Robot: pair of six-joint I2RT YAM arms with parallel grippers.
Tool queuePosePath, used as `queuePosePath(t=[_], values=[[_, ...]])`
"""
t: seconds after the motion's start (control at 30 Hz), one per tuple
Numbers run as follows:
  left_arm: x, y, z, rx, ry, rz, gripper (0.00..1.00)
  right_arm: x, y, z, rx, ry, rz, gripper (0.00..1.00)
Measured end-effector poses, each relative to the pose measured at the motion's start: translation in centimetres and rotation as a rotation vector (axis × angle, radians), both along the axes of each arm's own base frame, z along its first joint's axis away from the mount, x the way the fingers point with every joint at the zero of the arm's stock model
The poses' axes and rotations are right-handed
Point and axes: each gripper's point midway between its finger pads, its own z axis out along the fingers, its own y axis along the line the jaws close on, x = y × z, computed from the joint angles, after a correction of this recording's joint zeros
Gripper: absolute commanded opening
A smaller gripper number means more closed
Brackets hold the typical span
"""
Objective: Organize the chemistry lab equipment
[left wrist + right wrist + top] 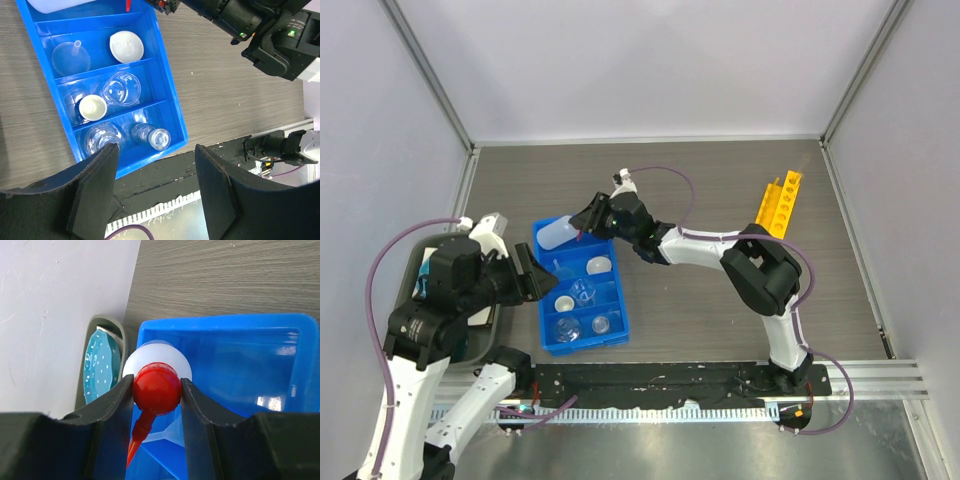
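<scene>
A blue divided tray (620, 330) holds the lab glassware. In the left wrist view I see a clear funnel (70, 57), a white round dish (126, 46), a glass beaker (120, 89), a small white-mouthed cup (92, 106) and two glass vials (102, 137) (156, 137). The red-capped squeeze bottle (554, 233) lies in the tray's far compartment. My right gripper (156, 390) is shut on its red cap (156, 387). My left gripper (157, 190) hangs open by the tray's left edge, nothing between its fingers (95, 190). The yellow holed rack (778, 205) lies at the far right.
A grey bin (480, 345) left of the blue tray holds the teal dotted plate (102, 365). The black base rail (670, 380) runs along the near edge. Grey walls close in the table on three sides.
</scene>
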Motion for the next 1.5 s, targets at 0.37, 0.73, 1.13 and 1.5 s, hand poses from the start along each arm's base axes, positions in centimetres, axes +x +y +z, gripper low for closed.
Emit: queuePosePath(t=[0.37, 0.73, 1.13, 1.5], values=[[-0.3, 0.1, 0.0, 0.005, 0.000, -0.003, 0.66, 0.4, 0.6, -3.5, -0.028, 0.036, -0.035, 0.19], [-0.4, 0.2, -0.2, 0.009, 0.005, -0.005, 0.66, 0.2, 0.9, -3.4, -0.019, 0.036, -0.040, 0.65], [-0.5, 0.2, 0.0, 0.009, 0.006, -0.005, 0.66, -0.2, 1.3, -3.2, -0.108, 0.014, -0.043, 0.75], [-0.5, 0.2, 0.4, 0.002, -0.004, -0.002, 0.66, -0.2, -1.3, -2.5, -0.370, -0.018, -0.076, 0.77]])
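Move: The right hand holds the wash bottle by its red cap; the blue bin's far compartment, where the bottle goes, is centred about 4 cm to the left and 7 cm below, level fore-and-aft. The funnel lies some 7 cm back and 5 cm left of the hand, the white bowl 7 cm back and 4 cm right, both about 8 cm down. From the left hand, that compartment is roughly 20 cm ahead, 5 cm right and 19 cm below. Right hand lowers the bottle about 3.5 cm into the far compartment, opens off the cap, then rolls some 20 degrees. ##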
